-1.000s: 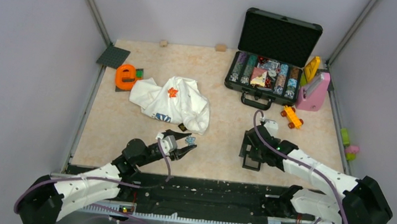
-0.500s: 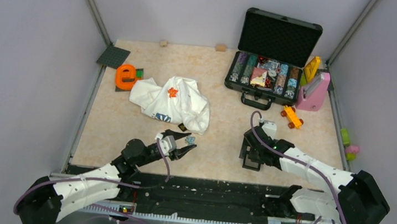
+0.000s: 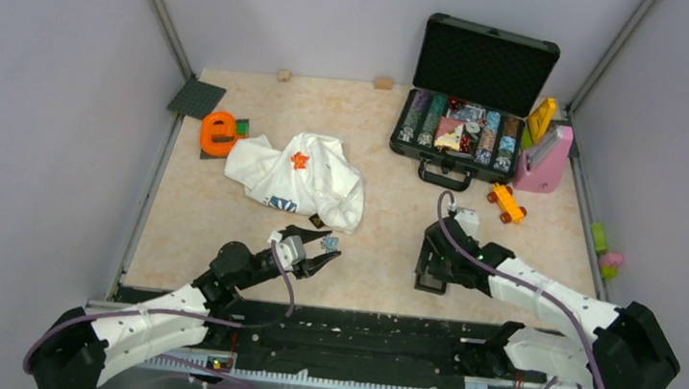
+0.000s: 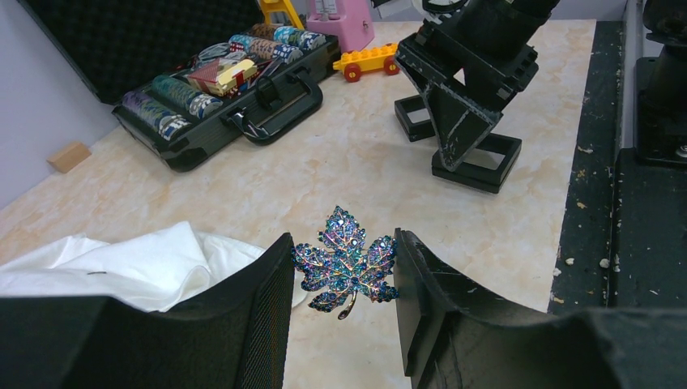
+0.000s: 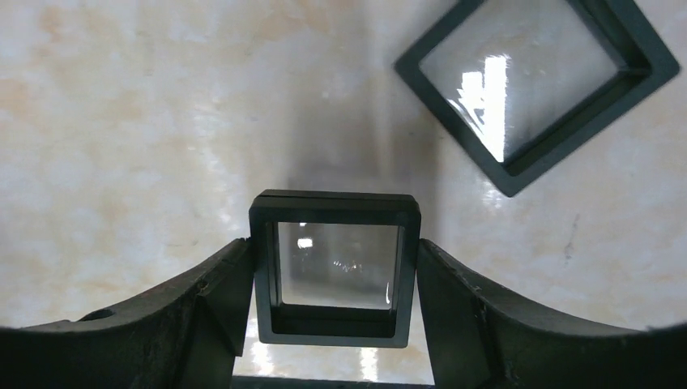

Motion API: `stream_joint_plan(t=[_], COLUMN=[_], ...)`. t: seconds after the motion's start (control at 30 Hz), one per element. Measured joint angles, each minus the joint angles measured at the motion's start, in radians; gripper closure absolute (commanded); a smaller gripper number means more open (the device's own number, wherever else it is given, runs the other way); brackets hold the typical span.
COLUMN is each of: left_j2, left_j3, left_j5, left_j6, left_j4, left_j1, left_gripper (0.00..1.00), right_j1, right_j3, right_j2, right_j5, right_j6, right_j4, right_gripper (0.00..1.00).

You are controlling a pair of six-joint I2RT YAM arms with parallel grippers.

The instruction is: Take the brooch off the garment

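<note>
The brooch (image 4: pixel 347 263), a blue jewelled maple leaf, is clamped between my left gripper's fingers (image 4: pixel 344 279) and held above the table, apart from the cloth. It also shows in the top view (image 3: pixel 330 244). The garment (image 3: pixel 299 178), a white T-shirt with blue flower print, lies crumpled behind the left gripper (image 3: pixel 323 251); its edge shows in the left wrist view (image 4: pixel 121 267). My right gripper (image 5: pixel 334 324) is shut on a small black square box (image 5: pixel 334 267) that rests on the table. A second black box half (image 5: pixel 539 89) lies beside it.
An open black case (image 3: pixel 468 135) with chips stands at the back right. A pink object (image 3: pixel 545 158) and a yellow toy car (image 3: pixel 507 203) are next to it. An orange toy (image 3: pixel 219 133) and a dark plate (image 3: pixel 196 98) sit at the back left. A small dark piece (image 3: pixel 317 221) lies by the shirt's front edge.
My right gripper has closed on the black box. The left gripper and brooch have stayed where they were.
</note>
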Motion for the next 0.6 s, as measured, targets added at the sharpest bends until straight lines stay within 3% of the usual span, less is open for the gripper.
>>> stream_joint_plan(t=[0.27,0.6], left_j2=[0.038,0.169], left_j3=[0.000,0.005], left_j5=[0.012,0.083], left_j6=[0.001,0.024], left_j4=[0.001,0.003], left_j1=[0.000,-0.007], left_gripper=[0.57,0.58], right_j1=[0.000,0.004], right_j3=[-0.004,-0.003], right_j2=[-0.138,0.018], right_j5=[-0.213,-0.446], right_j6=[-0.025,-0.100], right_j4=[0.210,0.430], right_gripper=[0.43,0.45])
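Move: The black frame in the right hand's fingers is some 24 cm to the right of the left hand, 2 cm farther out and 14 cm below it. Seen from the right hand, the blue leaf brooch in the left fingers is 24 cm to the left, 2 cm back and 13 cm up. The white garment lies 28 cm ahead and 10 cm left of the left hand, 15 cm lower. A second frame lies on the table 10 cm ahead, 8 cm right and 3 cm below the right hand. Still pinching the black frame by its sides, the right hand carries it about 11 cm left towards the brooch. It climbs some 6 cm, then eases down slightly, while the fingertips swing to the left and the hand turns about 20 degrees counter-clockwise. The left hand keeps its pinch on the brooch and sinks some 4 cm to meet it. ##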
